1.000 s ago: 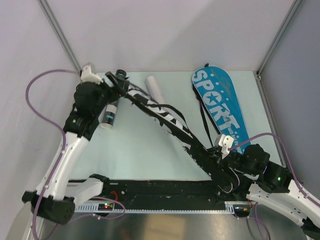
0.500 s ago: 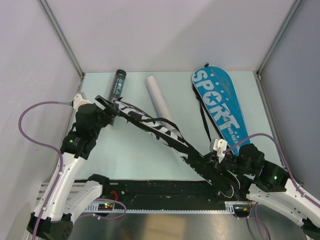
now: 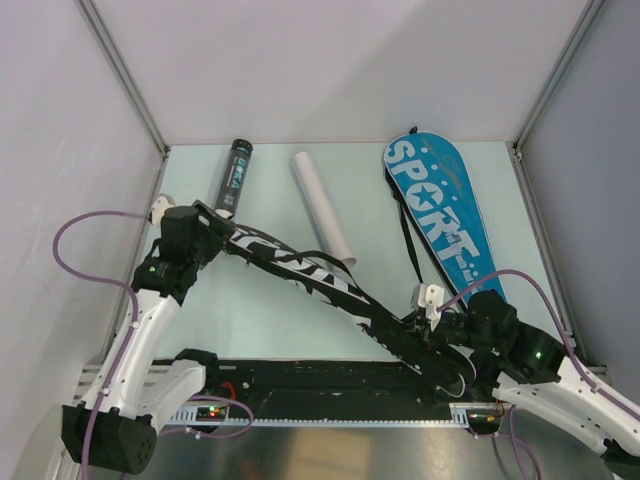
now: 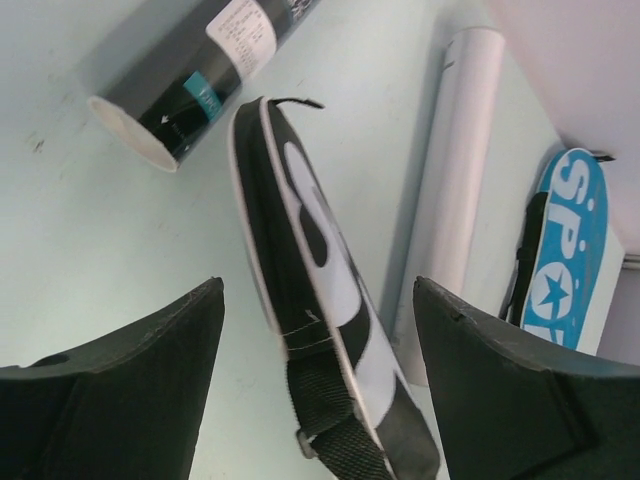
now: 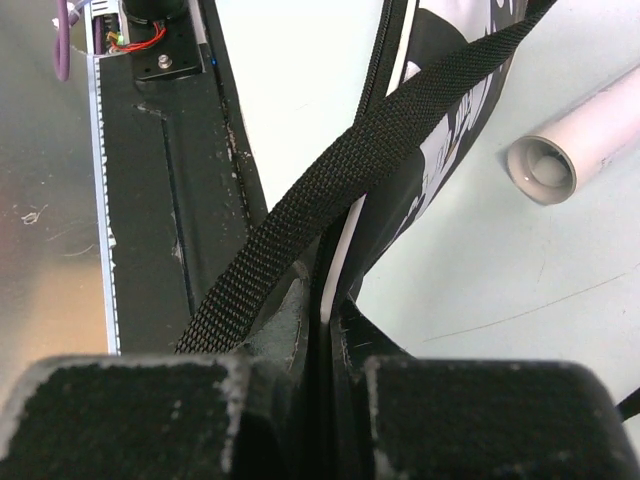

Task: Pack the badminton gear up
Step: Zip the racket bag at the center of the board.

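A long black-and-white racket bag (image 3: 310,275) stretches diagonally across the table. My left gripper (image 3: 205,230) stands open around its far-left end (image 4: 310,260), and the fingers (image 4: 130,380) do not touch it. My right gripper (image 3: 440,335) is shut on the bag's near-right edge (image 5: 440,150), with the bag's black strap (image 5: 370,150) running over it. A long black tube (image 3: 233,178) lies at the back left. Beside it is a white tube (image 3: 322,207), and a blue "SPORT" racket cover (image 3: 437,210) lies at the back right.
White walls close in the table on the left, back and right. A black base rail (image 3: 330,378) runs along the near edge between the arms' bases. In the left wrist view the black tube (image 4: 200,80), white tube (image 4: 450,170) and blue cover (image 4: 565,250) lie ahead.
My left arm has pulled back from the far-left corner towards the near side, and the black tube's near end is now hidden from above. The bag's left end came down and nearer. The right gripper shifted slightly left.
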Controlling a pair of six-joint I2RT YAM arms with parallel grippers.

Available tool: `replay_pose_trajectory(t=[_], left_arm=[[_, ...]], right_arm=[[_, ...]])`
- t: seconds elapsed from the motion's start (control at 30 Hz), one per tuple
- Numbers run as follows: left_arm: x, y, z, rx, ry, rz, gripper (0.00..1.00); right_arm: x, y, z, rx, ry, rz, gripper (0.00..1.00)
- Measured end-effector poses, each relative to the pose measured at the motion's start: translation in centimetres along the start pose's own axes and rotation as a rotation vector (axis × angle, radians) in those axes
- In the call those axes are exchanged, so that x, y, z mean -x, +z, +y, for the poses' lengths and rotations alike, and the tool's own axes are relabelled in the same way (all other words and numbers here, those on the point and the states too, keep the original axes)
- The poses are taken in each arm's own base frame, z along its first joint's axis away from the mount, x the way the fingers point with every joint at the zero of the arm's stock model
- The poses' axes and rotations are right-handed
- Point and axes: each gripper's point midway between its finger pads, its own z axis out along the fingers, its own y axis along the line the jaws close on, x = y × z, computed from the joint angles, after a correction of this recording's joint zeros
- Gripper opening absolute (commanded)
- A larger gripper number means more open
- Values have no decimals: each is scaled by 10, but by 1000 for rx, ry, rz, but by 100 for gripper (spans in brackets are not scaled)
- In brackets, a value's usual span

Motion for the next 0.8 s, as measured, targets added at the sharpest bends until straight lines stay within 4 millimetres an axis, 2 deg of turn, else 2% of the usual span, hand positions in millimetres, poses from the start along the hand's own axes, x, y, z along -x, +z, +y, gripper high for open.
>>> replay_pose_trajectory(t=[0.2,0.4,0.47,0.5,0.57,0.6,0.63,0.67,0.73,0.8], left_arm=[[-7,9,15,59,0,29,80],[-15,19,19,92,-18,62,68],[-20,23,21,106,-25,82,58],[-22,25,21,111,-30,93,50],[-26,28,22,117,-41,112,28],[-28,28,21,117,-50,120,14],[-28,29,21,118,-63,124,7],[-30,29,20,116,-77,131,4],[-30,29,20,121,-101,135,1],[-29,29,20,128,-128,131,0]], right_arm=[[1,2,-3,-4,1,-12,0],[-1,4,-1,15,5,-17,0],[-1,5,-1,20,7,-19,2],[-1,5,-1,22,7,-19,4],[0,5,-1,19,10,-21,8],[0,5,-2,18,12,-22,10],[0,5,-2,15,18,-22,14],[-1,5,-3,7,25,-22,17],[-1,6,-6,-12,41,-23,32],[9,6,-13,-58,61,-66,43]])
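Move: Some 5 cm below the left hand's open fingers, roughly 1 cm ahead and 1 cm to the right, is the edge near the racket bag's left end. The tube's middle is about 14 cm ahead, 5 cm left and 11 cm lower; the paper roll's is 10 cm ahead, 26 cm right and as low. The right hand, already holding the bag farther along, has that left-end edge about 24 cm ahead, 50 cm left and 3 cm lower. The left fingers pinch the racket bag's edge near its left end: the hand sinks about 5 cm onto the edge, its tips tilting some 10 degrees farther down, and shuts late in the descent. The right hand holds its part of the bag nearly still, then begins to open and eases forward a good centimetre, with a little lift. ##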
